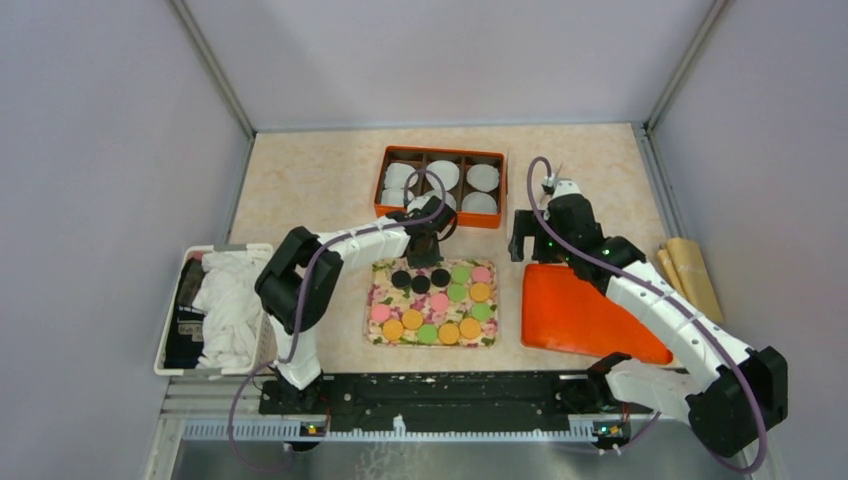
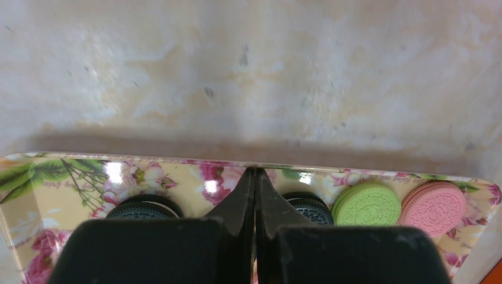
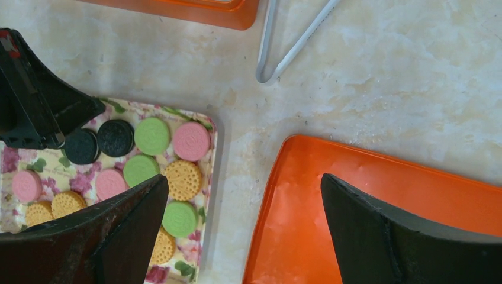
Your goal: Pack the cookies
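Observation:
The cookies (image 1: 458, 292), flat discs in black, pink, green and orange, lie in rows on a floral tray (image 1: 372, 292). My left gripper (image 1: 425, 255) hangs over the tray's far edge, shut with nothing in it. In the left wrist view its fingertips (image 2: 254, 173) meet just above two black cookies (image 2: 305, 207), with a green cookie (image 2: 366, 204) and a pink cookie (image 2: 438, 207) to the right. My right gripper (image 3: 244, 177) stands wide open and empty over the gap between the tray (image 3: 210, 177) and an orange lid (image 3: 379, 195).
An orange compartment box (image 1: 442, 152) with white paper cups (image 1: 482, 177) stands behind the tray. Metal tongs (image 3: 290, 47) lie near the box. The orange lid (image 1: 585, 315) lies right of the tray. A white basket (image 1: 230, 247) of cloth stands left. Brown rolls (image 1: 690, 275) lie far right.

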Robot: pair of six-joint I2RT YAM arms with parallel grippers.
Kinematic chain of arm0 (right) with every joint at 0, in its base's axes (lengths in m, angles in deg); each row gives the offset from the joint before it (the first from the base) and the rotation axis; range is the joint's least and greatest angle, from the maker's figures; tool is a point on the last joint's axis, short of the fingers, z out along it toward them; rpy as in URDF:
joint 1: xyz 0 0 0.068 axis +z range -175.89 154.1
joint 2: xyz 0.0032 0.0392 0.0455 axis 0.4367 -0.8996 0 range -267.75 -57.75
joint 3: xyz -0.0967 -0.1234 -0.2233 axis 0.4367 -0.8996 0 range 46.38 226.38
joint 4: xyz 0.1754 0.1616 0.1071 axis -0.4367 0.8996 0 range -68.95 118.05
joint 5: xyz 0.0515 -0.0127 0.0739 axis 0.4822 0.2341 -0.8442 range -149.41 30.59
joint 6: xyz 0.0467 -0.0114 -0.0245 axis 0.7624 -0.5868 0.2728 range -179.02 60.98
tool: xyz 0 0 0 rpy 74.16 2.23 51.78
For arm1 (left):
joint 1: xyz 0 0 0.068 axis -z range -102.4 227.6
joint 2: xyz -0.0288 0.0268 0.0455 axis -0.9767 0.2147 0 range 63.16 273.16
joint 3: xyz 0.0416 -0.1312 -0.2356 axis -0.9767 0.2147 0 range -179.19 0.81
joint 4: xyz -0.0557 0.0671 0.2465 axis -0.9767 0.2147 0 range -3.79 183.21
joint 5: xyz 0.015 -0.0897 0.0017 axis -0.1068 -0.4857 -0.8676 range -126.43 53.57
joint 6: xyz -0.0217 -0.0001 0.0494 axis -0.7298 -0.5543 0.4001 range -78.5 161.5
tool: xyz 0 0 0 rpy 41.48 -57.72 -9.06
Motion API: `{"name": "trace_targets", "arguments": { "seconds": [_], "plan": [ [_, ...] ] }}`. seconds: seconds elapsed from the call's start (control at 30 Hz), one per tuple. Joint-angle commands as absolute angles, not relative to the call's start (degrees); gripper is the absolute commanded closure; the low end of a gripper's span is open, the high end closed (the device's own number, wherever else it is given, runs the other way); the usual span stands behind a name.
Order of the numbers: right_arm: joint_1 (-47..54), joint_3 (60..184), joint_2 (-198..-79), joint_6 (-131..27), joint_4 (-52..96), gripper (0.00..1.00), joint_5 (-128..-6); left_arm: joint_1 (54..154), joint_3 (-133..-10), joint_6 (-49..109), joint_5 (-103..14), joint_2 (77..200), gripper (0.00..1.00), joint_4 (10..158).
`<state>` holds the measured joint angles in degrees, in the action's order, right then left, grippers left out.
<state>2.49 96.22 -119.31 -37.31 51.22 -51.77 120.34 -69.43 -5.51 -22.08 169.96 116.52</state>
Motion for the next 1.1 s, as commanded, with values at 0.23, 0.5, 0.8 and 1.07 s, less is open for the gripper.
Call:
{"name": "trace_targets", "arguments": {
  "seconds": [0.23, 0.5, 0.8, 1.07],
  "plan": [
    [3.0, 95.4, -120.1, -36.3, 49.3, 0.01, -48.3, 114.8, -74.0, 4.2, -20.8, 178.3, 1.0, 107.1],
    [2.9, 95.5, -123.9, -34.9, 47.6, 0.01, -45.3, 114.5, -81.7, 5.2, -18.7, 182.4, 1.0, 110.6],
    [1.7, 99.6, -138.7, -35.0, 42.0, 0.01, -44.8, 114.6, -76.2, 2.9, -18.9, 174.7, 1.0, 114.0],
    [-2.1, 103.5, -149.0, -35.7, 37.9, 0.01, -44.9, 116.7, -66.8, 1.5, -16.5, 157.9, 1.0, 115.6]
  ]
}}
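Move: The left hand's shut fingertips are already at the cookie tray's far rim, the tray's middle about 10 cm back and 1 cm right. The divided box's middle is some 19 cm ahead, 3 cm right; black cookies lie 4 cm back, one 6 cm left, one 3 cm right. From the open right hand, about 14 cm up, the metal tongs' bend is 8 cm ahead, 2 cm left; the pink corner cookie 2 cm ahead, 8 cm left; the orange lid 8 cm back, 16 cm right. With its closed fingertips still against the inside of the tray's far rim, the left hand pushes the tray forward some 9 cm towards the box, tips up slightly, then draws back and left over the black cookies, rising a little. The right hand, wide open, sinks about 11 cm and eases forward towards the tongs' bend, its fingers tipping further down. ##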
